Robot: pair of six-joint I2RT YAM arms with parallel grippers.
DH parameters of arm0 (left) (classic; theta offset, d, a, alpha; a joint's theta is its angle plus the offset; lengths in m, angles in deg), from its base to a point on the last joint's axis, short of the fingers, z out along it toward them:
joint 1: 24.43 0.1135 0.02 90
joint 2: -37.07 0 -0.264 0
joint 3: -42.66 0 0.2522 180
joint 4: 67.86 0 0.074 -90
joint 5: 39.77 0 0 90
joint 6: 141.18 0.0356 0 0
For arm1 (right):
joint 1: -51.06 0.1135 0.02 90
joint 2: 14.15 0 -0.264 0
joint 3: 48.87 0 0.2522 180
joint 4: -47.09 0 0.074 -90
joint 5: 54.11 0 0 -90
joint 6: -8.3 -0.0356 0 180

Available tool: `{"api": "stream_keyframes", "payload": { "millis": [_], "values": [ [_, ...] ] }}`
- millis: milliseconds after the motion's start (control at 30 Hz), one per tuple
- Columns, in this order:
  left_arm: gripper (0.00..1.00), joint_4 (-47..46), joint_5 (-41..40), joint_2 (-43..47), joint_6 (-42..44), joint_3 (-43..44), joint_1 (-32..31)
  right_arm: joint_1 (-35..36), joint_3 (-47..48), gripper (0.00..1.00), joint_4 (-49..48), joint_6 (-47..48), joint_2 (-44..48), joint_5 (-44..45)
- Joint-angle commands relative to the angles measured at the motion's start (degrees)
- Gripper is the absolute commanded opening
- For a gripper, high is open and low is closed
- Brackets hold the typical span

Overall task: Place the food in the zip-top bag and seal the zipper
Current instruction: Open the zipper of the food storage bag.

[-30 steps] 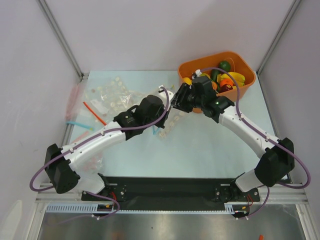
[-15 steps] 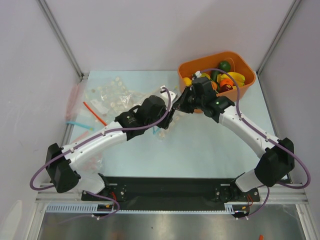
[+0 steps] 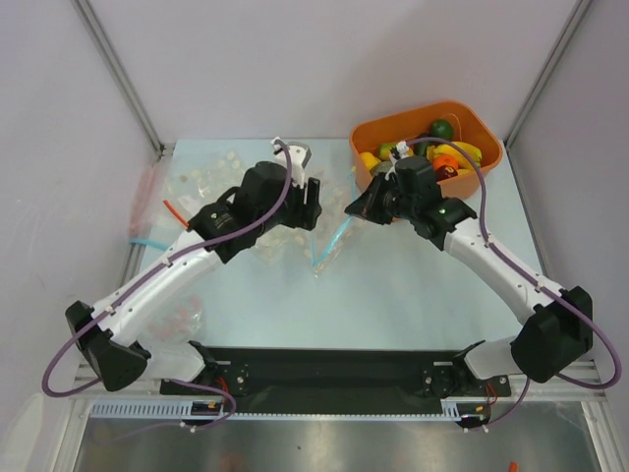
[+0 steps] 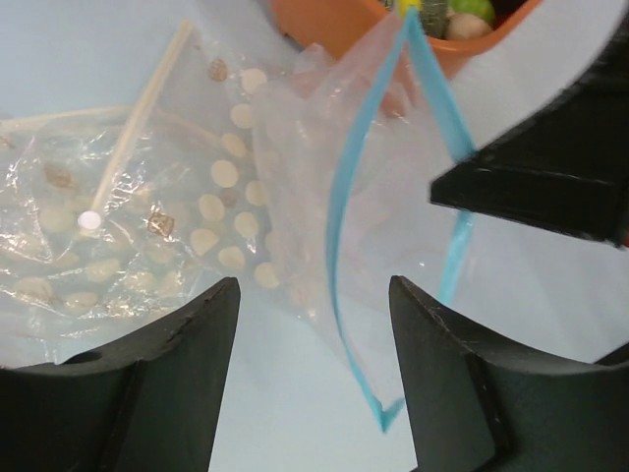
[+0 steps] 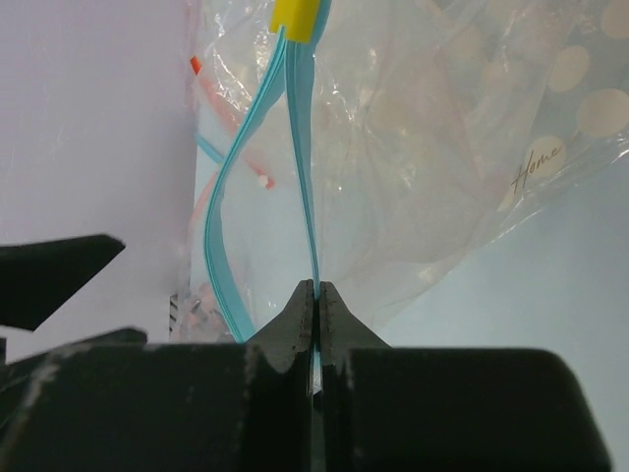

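Note:
The zip-top bag hangs clear and crumpled between the two arms, its mouth parted. My right gripper is shut on one side of the light-blue zipper, which carries a yellow tab at its far end. In the top view the right gripper sits just left of the orange bin. My left gripper is open, with the other blue zipper edge hanging loose between its fingers, untouched. From above, the left gripper is left of the bag. The food lies in the bin.
The orange bin stands at the back right. Clear bags printed with white dots lie at the back left, also under the left gripper. A bag with a red strip lies by the left wall.
My left gripper opened, let go of the bag and drew back up and to the left. My right gripper closed on the blue strip and now holds the bag alone.

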Motion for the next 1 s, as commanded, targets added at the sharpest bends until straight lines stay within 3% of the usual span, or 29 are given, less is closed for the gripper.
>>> {"api": "stream_keyframes", "payload": {
  "millis": [0,233,300,333,400,433,500,533,567,600,633,667,833,967],
  "values": [
    [0.68,2.2,3.0,-2.8,-1.2,3.3,1.8,0.0,-0.3,0.0,-3.4,1.9,2.3,-1.4],
    [0.63,2.2,6.9,-10.0,0.2,7.4,2.5,0.0,-0.4,0.0,-4.4,1.3,2.6,-1.9],
    [0.52,2.1,7.1,-11.7,0.4,8.1,2.5,0.0,-0.3,0.0,-4.5,1.2,2.4,-1.7],
    [0.4,2.9,6.3,-12.4,0.5,8.5,2.5,0.0,-0.3,0.0,-4.5,1.1,2.4,-1.5],
    [0.25,4.3,4.7,-13.6,0.4,9.8,2.5,0.0,-0.5,0.0,-5.1,0.9,2.5,-1.5],
    [0.1,5.0,3.3,-13.6,0.5,10.1,2.5,0.0,-0.5,0.01,-5.1,0.9,2.3,-1.5],
    [0.0,6.1,1.2,-13.2,0.9,11.2,2.5,0.0,-0.4,0.06,-5.6,0.7,2.0,-1.6],
    [0.0,8.5,-0.8,-13.1,1.2,12.1,2.5,0.2,-0.4,0.11,-6.2,0.7,1.9,-1.9],
    [0.0,10.0,-2.0,-13.1,1.2,13.4,2.5,0.6,-0.3,0.29,-6.6,1.0,1.3,-1.7],
    [0.0,11.6,-3.2,-12.9,1.2,15.6,2.4,0.8,0.3,0.39,-6.0,1.4,0.7,-1.1],
    [0.0,14.1,-5.0,-12.6,1.3,16.4,2.4,1.9,1.6,0.56,-5.8,2.1,0.2,-0.7],
    [0.0,15.3,-6.0,-12.4,1.3,17.7,2.3,2.3,2.7,0.63,-5.0,2.3,-1.1,0.2],
    [0.0,25.0,-11.6,-12.6,-0.2,23.2,2.2,6.5,10.2,0.76,-1.9,3.7,-4.6,4.3],
    [0.0,28.3,-15.8,-13.6,-0.9,24.9,2.2,8.4,14.0,0.72,0.9,3.6,-7.7,5.8]
  ]
}}
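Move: Just ahead of the open left hand, roughly 3 cm forward, 3 cm right and 6 cm below, lies the left zipper strip of the food storage bag. The yellow slider is some 8 cm forward and 6 cm right of that hand; the flat dotted bags lie on the table about 14 cm left and 6 cm ahead. The right hand, still pinching the other strip, has the left strip about 5 cm left, 3 cm ahead and 2 cm lower, and the orange box 16 cm right and 17 cm ahead. Dipping about 6 cm, slightly forward and right, the left hand shuts its fingers on the left zipper strip, then lifts it some 6 cm while drawing it about as far left, rolling its left side up. The right hand first stays put holding its strip, then opens wide, lets go and goes about 5 cm left and a little up, towards the left hand. ##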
